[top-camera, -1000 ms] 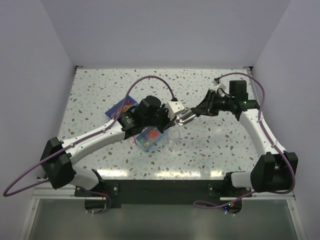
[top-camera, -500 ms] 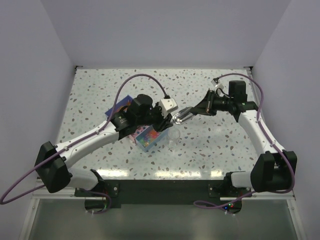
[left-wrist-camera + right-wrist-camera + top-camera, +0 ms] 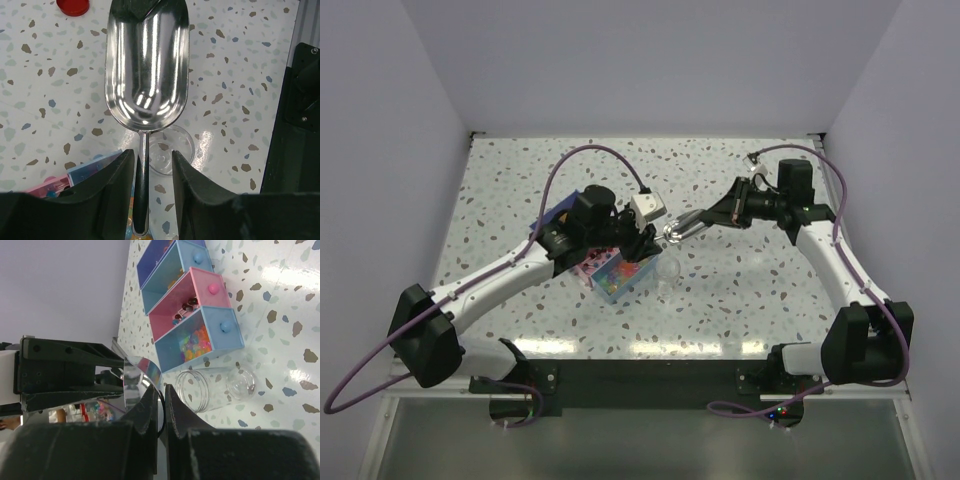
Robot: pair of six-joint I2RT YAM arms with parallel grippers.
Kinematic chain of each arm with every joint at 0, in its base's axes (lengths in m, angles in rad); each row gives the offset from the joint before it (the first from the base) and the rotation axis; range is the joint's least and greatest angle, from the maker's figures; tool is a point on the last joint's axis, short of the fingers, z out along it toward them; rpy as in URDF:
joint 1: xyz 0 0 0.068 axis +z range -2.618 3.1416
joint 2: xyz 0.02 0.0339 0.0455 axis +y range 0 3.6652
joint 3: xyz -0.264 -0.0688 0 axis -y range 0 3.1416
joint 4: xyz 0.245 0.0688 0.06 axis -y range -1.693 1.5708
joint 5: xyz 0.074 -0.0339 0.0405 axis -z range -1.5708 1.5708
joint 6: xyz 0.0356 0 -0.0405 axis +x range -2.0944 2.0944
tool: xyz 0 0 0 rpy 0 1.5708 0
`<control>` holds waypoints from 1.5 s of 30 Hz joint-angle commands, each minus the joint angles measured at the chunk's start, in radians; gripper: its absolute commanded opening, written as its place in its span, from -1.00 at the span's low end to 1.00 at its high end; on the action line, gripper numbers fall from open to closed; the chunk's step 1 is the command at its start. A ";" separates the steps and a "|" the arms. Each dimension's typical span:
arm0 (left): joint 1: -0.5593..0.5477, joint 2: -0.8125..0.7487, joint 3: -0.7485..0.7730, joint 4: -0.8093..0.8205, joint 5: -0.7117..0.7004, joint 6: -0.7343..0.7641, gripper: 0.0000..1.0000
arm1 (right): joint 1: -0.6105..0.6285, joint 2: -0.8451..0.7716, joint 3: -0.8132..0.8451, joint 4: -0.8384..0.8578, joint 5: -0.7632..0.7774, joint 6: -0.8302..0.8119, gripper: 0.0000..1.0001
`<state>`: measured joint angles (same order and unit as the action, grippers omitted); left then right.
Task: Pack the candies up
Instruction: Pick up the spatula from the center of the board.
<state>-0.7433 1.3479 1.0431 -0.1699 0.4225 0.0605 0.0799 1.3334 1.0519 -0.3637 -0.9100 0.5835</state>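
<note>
The candies [image 3: 197, 342] fill an open blue drawer as a multicoloured heap, and a few dark ones [image 3: 186, 307] lie in the pink drawer above it. From above the candies [image 3: 618, 275] show beside the left arm. A shiny metal scoop [image 3: 145, 65] hangs over the table, empty. My right gripper [image 3: 161, 387] is shut on the rim of the scoop [image 3: 140, 377]. My left gripper [image 3: 150, 155] stands open around the scoop's handle, with a gap on the handle's right side. A clear jar [image 3: 215, 387] stands upright under the scoop [image 3: 676, 232].
The drawer box [image 3: 582, 240] with blue and pink drawers sits under the left arm. A round red lid [image 3: 73, 6] lies on the speckled table beyond the scoop. The empty jar [image 3: 666, 272] rests right of the drawers. White walls ring the table.
My left gripper has opened around the scoop's handle and that arm has moved slightly to the left. My right gripper has shut on the scoop's rim.
</note>
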 commanded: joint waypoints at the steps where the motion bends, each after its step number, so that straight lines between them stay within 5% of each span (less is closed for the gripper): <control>1: 0.004 -0.013 -0.002 0.073 0.042 -0.027 -0.20 | 0.000 -0.017 -0.012 0.055 -0.040 0.024 -1.00; 20: 0.002 0.040 0.017 0.079 0.076 -0.030 -0.55 | 0.011 -0.011 -0.032 0.118 -0.052 0.059 -1.00; 32: 0.016 0.014 0.011 0.073 0.094 -0.024 -0.99 | 0.015 0.021 -0.033 0.124 -0.041 0.033 -1.00; 45: 0.061 -0.050 -0.034 0.072 0.094 -0.031 -1.00 | 0.015 0.062 -0.024 0.120 -0.021 -0.008 -1.00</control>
<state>-0.7048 1.3621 1.0187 -0.1352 0.4904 0.0372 0.1047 1.3884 1.0111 -0.2886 -0.9543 0.6167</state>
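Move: The handle of the scoop-shaped spatula already runs between my open left fingers. Its middle is only about 2 cm left and 1 cm back of that hand. My right hand pinches the far end of the bowl, with the handle's middle some 12 cm to its left and 5 cm back. From my left hand, the clear jar lies level and 3 cm right, roughly 16 cm below. The gummy compartment is 7 cm left, no farther out, and about 15 cm down. I close my left fingers from nearly half open onto the spatula's handle, just behind the bowl, easing that hand about 1 cm right along the handle and then back left. My right hand keeps its pinch on the bowl's end throughout and, mostly late on, sinks some 2 cm and shifts 1 cm left towards the left hand. ##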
